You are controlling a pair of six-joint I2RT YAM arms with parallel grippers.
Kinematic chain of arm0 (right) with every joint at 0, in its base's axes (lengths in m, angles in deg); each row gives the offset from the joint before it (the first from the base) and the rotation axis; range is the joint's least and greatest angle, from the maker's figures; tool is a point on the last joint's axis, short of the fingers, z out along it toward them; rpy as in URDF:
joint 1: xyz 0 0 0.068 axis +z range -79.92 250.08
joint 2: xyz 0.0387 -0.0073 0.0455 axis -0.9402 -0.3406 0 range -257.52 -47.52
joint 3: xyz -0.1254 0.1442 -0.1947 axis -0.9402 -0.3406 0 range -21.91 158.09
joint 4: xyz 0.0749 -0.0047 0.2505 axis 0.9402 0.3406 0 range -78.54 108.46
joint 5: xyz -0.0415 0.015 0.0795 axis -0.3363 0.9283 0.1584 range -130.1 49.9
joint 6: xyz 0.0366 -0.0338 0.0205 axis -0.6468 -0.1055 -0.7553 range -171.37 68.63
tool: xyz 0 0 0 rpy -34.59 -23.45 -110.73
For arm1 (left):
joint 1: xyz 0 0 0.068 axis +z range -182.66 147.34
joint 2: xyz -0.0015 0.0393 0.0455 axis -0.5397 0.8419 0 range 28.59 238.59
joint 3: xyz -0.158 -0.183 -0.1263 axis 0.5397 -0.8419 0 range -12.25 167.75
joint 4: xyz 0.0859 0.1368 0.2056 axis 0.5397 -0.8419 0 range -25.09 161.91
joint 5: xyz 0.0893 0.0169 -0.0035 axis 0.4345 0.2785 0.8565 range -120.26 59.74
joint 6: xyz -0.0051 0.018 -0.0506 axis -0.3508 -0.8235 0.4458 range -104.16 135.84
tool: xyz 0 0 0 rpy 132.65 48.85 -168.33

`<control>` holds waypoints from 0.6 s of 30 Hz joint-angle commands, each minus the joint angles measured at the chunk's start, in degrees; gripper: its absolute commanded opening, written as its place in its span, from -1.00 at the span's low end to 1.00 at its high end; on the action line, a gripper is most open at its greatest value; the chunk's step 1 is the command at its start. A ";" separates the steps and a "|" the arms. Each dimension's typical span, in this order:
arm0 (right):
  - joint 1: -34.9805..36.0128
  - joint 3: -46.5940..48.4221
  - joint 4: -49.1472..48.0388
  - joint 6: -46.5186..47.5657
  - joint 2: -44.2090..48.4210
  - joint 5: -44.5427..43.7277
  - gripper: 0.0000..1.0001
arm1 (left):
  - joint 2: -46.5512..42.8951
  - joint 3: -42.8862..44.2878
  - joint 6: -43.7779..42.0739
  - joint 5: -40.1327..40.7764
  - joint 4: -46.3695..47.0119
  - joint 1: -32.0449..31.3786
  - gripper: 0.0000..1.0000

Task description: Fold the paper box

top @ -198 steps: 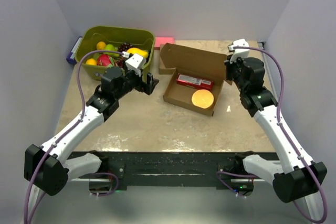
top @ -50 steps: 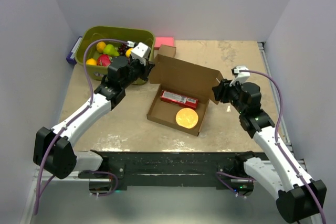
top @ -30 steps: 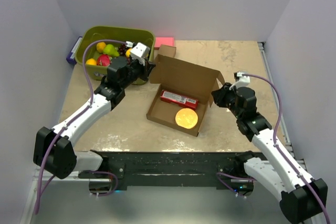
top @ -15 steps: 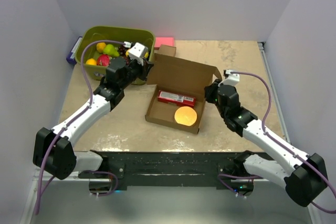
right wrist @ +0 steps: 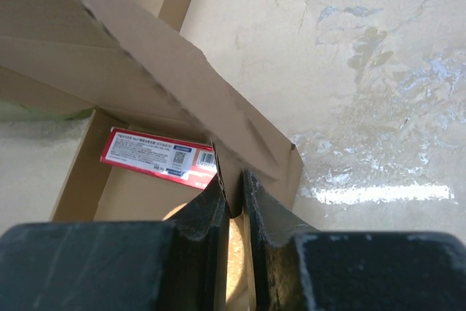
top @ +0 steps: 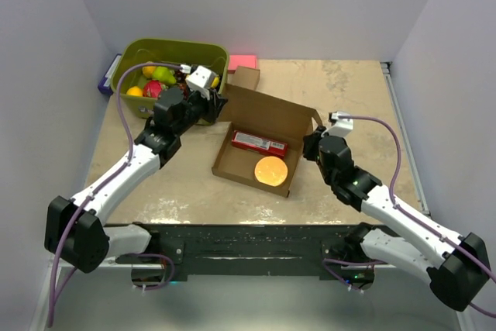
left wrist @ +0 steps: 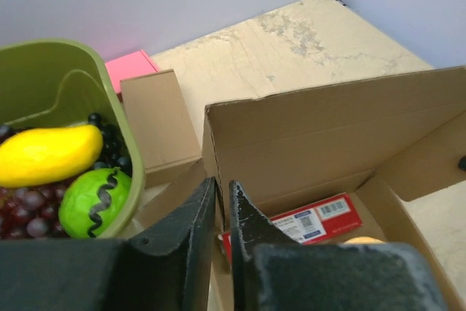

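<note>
The paper box [top: 271, 114] lies mid-table with its lid raised at the back. Inside are a red packet [top: 260, 143] and an orange disc [top: 270, 170]. My left gripper [top: 219, 102] is at the lid's left corner. In the left wrist view its fingertips [left wrist: 222, 183] straddle the cardboard edge [left wrist: 328, 129], open by a thin slit. My right gripper [top: 310, 143] is at the box's right side. In the right wrist view it [right wrist: 234, 176] is shut on an upright side flap of the box [right wrist: 131, 49], beside the packet [right wrist: 160, 158].
A green bin [top: 170, 46] of fruit stands at the back left, close behind my left gripper. A small brown box [top: 246, 77] and a pink pad [top: 242, 61] lie behind the lid. A purple object [top: 105, 83] sits left of the bin.
My right arm swung left to the box's right side and its jaws closed on the side flap. The box slid slightly left. My left jaws eased apart a little.
</note>
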 commanded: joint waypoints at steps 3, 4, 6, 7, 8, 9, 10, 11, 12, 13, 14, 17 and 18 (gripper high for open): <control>0.94 -2.68 2.88 1.00 0.21 4.07 -1.00 | -6.14 -2.35 2.67 -1.78 -0.31 -0.74 0.15; 0.94 -2.94 2.44 1.52 0.13 4.33 -1.00 | -6.94 -2.61 2.94 -1.25 -0.48 -0.74 0.33; 0.94 -2.94 2.44 2.05 0.21 4.42 -1.00 | -10.17 -4.01 4.16 0.67 -0.84 -0.65 0.76; 0.94 -2.68 2.53 3.10 0.39 4.42 -1.00 | -11.50 -4.89 4.78 1.47 -0.84 -0.65 0.88; 0.94 -2.51 2.53 3.63 0.82 4.34 -1.00 | -12.91 -5.95 5.48 2.43 -0.40 -0.65 0.93; 1.03 -2.24 2.79 4.33 1.09 4.34 -1.00 | -15.88 -8.31 6.80 3.75 -0.22 -0.65 0.99; 0.94 -1.72 2.62 6.51 1.27 4.60 -1.00 | -17.39 -9.90 7.51 4.80 0.21 -0.65 0.99; 0.94 -1.36 2.70 7.75 1.62 4.69 -1.00 | -18.88 -11.74 8.30 5.42 1.78 -0.65 1.00; 0.94 -0.84 2.70 8.99 1.71 4.60 -1.00 | -21.33 -15.24 9.61 6.56 2.41 -0.57 0.99; 1.03 0.38 2.79 11.96 1.71 4.95 -1.00 | -22.31 -16.93 10.06 7.09 3.02 -0.65 0.99; 0.94 1.01 2.70 13.46 1.62 5.39 -1.00 | -23.19 -18.51 10.58 7.97 4.34 -0.65 0.99; 0.85 3.12 2.26 18.65 0.04 7.14 -1.00 | -24.08 -22.47 10.85 11.39 5.31 -0.57 0.99; 0.76 3.73 2.35 19.80 -0.66 7.93 -1.00 | -23.73 -23.09 9.81 13.32 5.32 -0.57 0.99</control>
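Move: The lid's left side flap is at the left fingertips, which are just parting on it. From there the red box in the tray lies about 10 cm right, 1 cm ahead and 16 cm below; the small brown box is some 20 cm ahead, 7 cm right, 16 cm below. The lid's right flap sits between the right fingers, with the red box 3 cm ahead, 13 cm left, 7 cm below and the yellow disc 4 cm back, 10 cm left, equally low. The lid's left flap is let go: the left fingers spread from nearly shut to fully open while the hand backs off about 8 cm, then also swings left, rising slightly before sinking again and rolling some 10 degrees, left side down. The lid's right flap stays pinched by the right hand, which holds its place and rolls left side down by roughly 10 degrees, turning slightly counter-clockwise. ##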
